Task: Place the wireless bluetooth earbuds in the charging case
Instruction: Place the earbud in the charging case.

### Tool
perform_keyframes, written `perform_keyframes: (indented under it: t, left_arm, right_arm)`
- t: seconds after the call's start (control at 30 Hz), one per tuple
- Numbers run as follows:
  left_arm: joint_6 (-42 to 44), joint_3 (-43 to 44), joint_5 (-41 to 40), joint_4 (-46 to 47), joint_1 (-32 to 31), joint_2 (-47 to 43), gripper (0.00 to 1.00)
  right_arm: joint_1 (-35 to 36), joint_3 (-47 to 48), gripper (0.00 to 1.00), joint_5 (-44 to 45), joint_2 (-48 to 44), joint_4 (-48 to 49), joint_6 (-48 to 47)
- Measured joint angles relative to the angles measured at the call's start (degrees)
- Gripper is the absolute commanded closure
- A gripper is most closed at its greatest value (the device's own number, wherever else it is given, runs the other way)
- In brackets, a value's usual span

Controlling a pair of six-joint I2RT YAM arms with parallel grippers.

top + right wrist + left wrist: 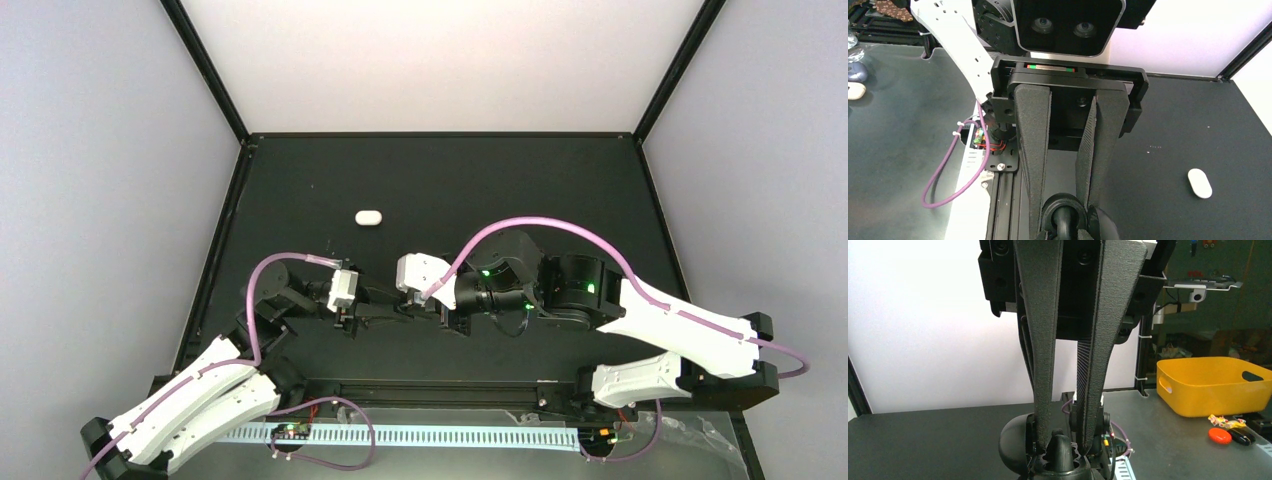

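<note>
My left gripper (pixel 1064 447) is shut on a small black charging case (pixel 1060 465), held just above the table in the middle (pixel 412 312). Its domed lid (pixel 1015 442) hangs open to one side. A black upright piece (pixel 1063 447) stands between the case's wells; I cannot tell what it is. My right gripper (pixel 1064 227) faces the case from the other side, fingers slightly parted, tips flanking the case's round rim (pixel 1064 210). No white earbuds show in any view.
A white pill-shaped thing (pixel 369 217) lies on the black mat behind the grippers, also in the right wrist view (pixel 1199 183). A black rail (pixel 430 385) runs along the near edge. A yellow bin (pixel 1213 385) stands off to the side.
</note>
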Motion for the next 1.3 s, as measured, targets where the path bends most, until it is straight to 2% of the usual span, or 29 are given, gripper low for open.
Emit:
perform_keyframes:
  t: [0.67, 1.1, 1.3]
  left_arm:
    - [0.00, 0.00, -0.07, 0.02, 0.00, 0.00, 0.98]
    - [0.00, 0.00, -0.07, 0.02, 0.00, 0.00, 0.98]
    - [0.00, 0.00, -0.04, 0.02, 0.00, -0.02, 0.98]
  right_arm:
    - [0.04, 0.00, 0.79, 1.36, -0.79, -0.68, 0.09]
    - [0.28, 0.00, 0.67, 2.54, -2.95, 0.07, 0.44]
    - [0.26, -2.19, 0.63, 7.45, -5.75, 3.80, 1.22]
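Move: The black charging case is held at the left hand's fingertips, its middle about 2 cm to that hand's right. From the right hand it lies roughly 2 cm to the left and 3 cm lower, level front to back, with the earbud already in its top between the slightly parted right fingers. The case's open lid sits about 2 cm ahead, 2 cm left and 2 cm below the right hand. On the table, the white case lies some 29 cm ahead, 13 cm left and 35 cm below. The earbud is left in the black case as the right fingers, already slightly parted, spread wider around it. The right hand first barely creeps, then quickens up and away to the right and a little forward, about 4 cm in all, its tips swinging slightly up and forward past the lid side. The left hand keeps the case still. ##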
